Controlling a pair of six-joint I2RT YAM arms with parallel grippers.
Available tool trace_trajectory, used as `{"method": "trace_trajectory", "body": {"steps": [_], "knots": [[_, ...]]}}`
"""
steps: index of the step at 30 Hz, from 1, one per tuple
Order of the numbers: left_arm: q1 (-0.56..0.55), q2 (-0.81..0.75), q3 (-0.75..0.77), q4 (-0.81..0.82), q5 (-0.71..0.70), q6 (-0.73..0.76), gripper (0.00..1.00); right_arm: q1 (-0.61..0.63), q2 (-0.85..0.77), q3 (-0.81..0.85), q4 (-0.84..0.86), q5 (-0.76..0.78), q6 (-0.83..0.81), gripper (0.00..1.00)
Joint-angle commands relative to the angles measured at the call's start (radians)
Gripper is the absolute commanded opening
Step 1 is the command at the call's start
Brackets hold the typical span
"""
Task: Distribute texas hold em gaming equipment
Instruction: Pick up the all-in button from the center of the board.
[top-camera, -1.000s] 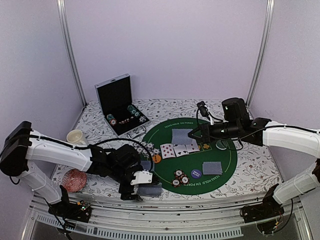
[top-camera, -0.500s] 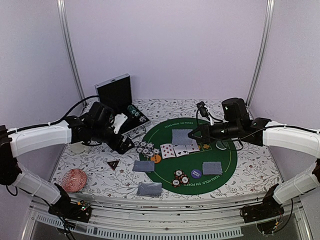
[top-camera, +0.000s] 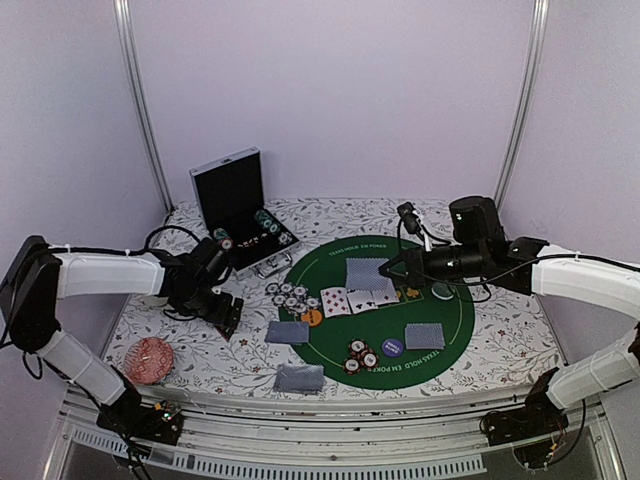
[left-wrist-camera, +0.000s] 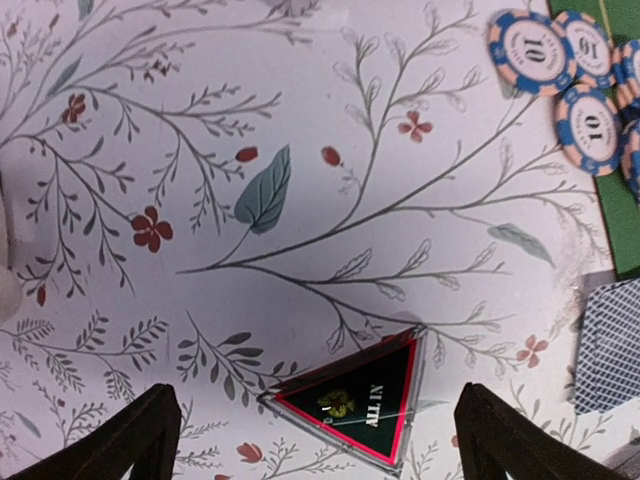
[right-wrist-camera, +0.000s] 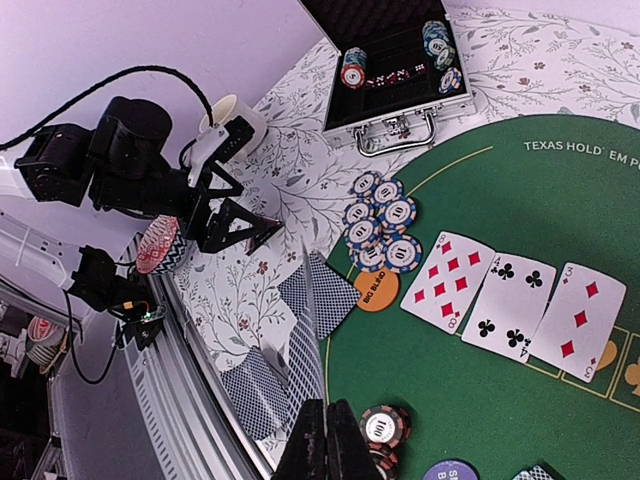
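My left gripper is open and low over the cloth, its fingers still above the small black triangular "ALL IN" marker without touching it. From above, that gripper hides the marker. My right gripper is shut on a blue-backed playing card, seen edge-on, held over the green mat. Blue chips and the orange button lie at the mat's left edge. Three face-up cards lie mid-mat. Card pairs lie face down.
An open chip case stands at the back left. A red patterned round object lies near the front left corner. A cream mug stands behind the left arm. Red-and-black chips, a purple button and a pale-green button are on the mat.
The left arm swung from the front card pair up towards the case, then came down over the black triangular marker, staying open. The right arm has barely moved.
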Motion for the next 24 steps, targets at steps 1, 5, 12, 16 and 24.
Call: {"method": "trace_trajectory", "body": {"steps": [1, 5, 12, 16, 24], "knots": [[-0.011, 0.026, -0.041, 0.042, -0.015, -0.065, 0.98, 0.005, -0.011, -0.014, 0.000, -0.008, -0.007, 0.02], [-0.018, 0.059, -0.048, 0.068, 0.003, -0.057, 0.98, 0.004, -0.003, -0.010, 0.001, -0.016, -0.009, 0.02], [-0.018, 0.078, -0.060, 0.092, 0.055, -0.051, 0.92, 0.005, -0.003, -0.010, -0.001, -0.015, -0.007, 0.02], [-0.018, 0.078, -0.070, 0.088, 0.074, -0.047, 0.85, 0.007, -0.001, -0.007, -0.002, -0.015, -0.007, 0.02], [-0.017, 0.097, -0.072, 0.090, 0.084, -0.039, 0.75, 0.006, 0.003, -0.002, -0.005, -0.018, -0.009, 0.02]]}}
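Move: The all-in button lies on the cloth almost straight under the left hand's open fingers, about 4 cm down and roughly 1 cm back and 1 cm right. From that hand, the near pair of face-down cards is some 15 cm right and 1 cm back, the cluster of blue chips about 16 cm right and 9 cm ahead, and the patterned bowl about 19 cm left and 8 cm back. From the right hand, the button lies roughly 37 cm left, 1 cm back and 21 cm below. The left hand, fingers still pointing steeply down and spread, sinks about 3 cm onto the all-in button, easing back about 1 cm as it starts, most of the drop coming early before it slows almost to a stop. Near the bottom the fingers begin to close, narrowing by about a fifth so they stand close on either side of the button, while the hand drifts barely 1 cm right; whether they touch the button can't be seen. ##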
